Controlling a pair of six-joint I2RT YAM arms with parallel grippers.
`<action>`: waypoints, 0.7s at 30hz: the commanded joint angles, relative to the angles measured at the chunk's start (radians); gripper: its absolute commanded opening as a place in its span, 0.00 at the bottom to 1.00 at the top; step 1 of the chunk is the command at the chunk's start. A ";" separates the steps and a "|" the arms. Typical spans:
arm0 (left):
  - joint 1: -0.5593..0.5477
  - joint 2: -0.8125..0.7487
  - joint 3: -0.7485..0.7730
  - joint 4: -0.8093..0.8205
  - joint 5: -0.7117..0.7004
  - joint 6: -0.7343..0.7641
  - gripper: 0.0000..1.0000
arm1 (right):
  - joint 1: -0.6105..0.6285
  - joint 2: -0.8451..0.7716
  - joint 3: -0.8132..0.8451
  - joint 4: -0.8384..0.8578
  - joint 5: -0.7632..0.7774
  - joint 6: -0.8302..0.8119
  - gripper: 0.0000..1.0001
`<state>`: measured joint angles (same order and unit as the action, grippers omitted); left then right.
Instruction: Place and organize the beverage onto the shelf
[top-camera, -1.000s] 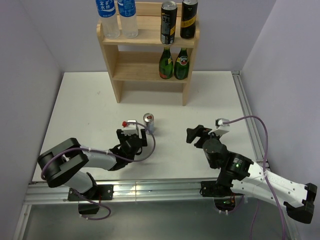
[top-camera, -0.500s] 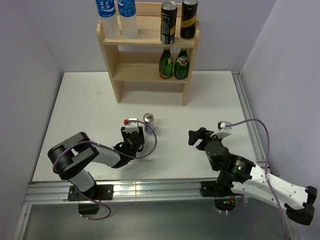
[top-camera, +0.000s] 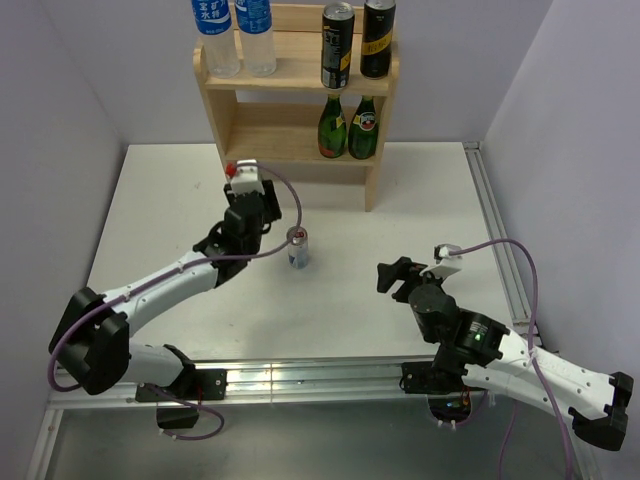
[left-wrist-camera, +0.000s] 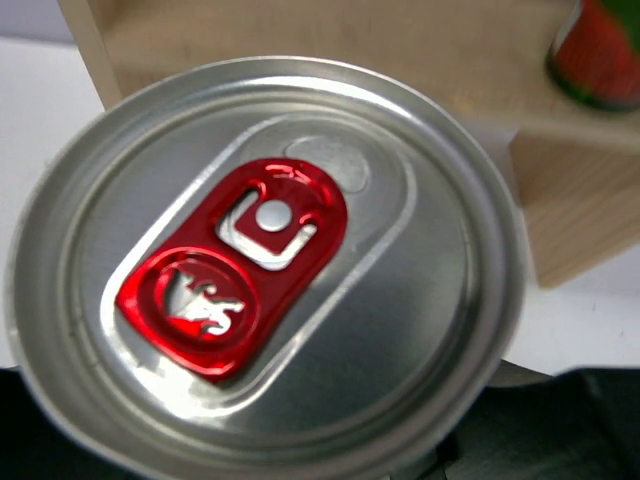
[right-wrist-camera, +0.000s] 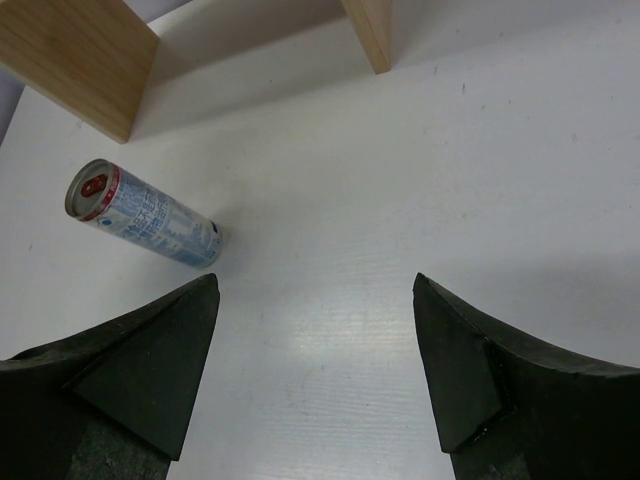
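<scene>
The light-wood shelf (top-camera: 300, 78) stands at the back. Its top tier holds two water bottles (top-camera: 236, 35) and two black-and-gold cans (top-camera: 357, 42). My left gripper (top-camera: 240, 185) is shut on a slim silver can (top-camera: 236, 172) with a red tab, raised in front of the shelf's left leg. That can's top (left-wrist-camera: 265, 270) fills the left wrist view and hides the fingers. A second slim silver can (top-camera: 297, 246) stands on the table, and also shows in the right wrist view (right-wrist-camera: 140, 215). My right gripper (top-camera: 400, 272) is open and empty (right-wrist-camera: 315, 285), low over the table.
Two green glass bottles (top-camera: 347, 127) stand on the right of the shelf's lower tier; its left half shows bare wood. The white table (top-camera: 400, 190) ends in a metal rail on the right and one at the front. Purple walls close in on the sides.
My left arm has stretched out and carried its can from beside the standing can near the front, up and back toward the shelf. The right arm has barely moved.
</scene>
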<state>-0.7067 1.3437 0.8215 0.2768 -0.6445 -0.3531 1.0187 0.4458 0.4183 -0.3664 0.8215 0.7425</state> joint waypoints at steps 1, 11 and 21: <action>0.056 0.000 0.152 -0.040 0.061 0.080 0.00 | 0.007 -0.015 -0.009 0.014 0.005 0.015 0.85; 0.142 0.117 0.428 -0.110 0.091 0.075 0.00 | 0.006 -0.004 -0.016 0.020 -0.001 0.015 0.85; 0.180 0.213 0.515 -0.053 0.036 0.126 0.00 | 0.006 -0.009 -0.021 0.024 -0.013 0.009 0.85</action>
<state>-0.5488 1.5585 1.2533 0.1341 -0.5812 -0.2562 1.0187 0.4381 0.4015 -0.3664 0.7990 0.7433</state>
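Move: The left hand already holds the silver can and is bound for the bare left part of the shelf's lower board, about 21 cm ahead, straight in line and some 6 cm below the hand. On that board the left green bottle stands about 23 cm ahead and 17 cm to the right. The remaining can is on the table, 1 cm ahead, 9 cm to the right and 16 cm down. From the idle right hand the bare board lies roughly 38 cm ahead, 34 cm left and slightly lower. Forward and up at once, the left hand carries the upright can towards the bare left part of the lower board, climbing about 8 cm early on, then levelling off and sinking slightly as it keeps reaching, about 9 cm forward in all. The fingers keep their grip; the wrist turns only some 5 degrees counter-clockwise. ##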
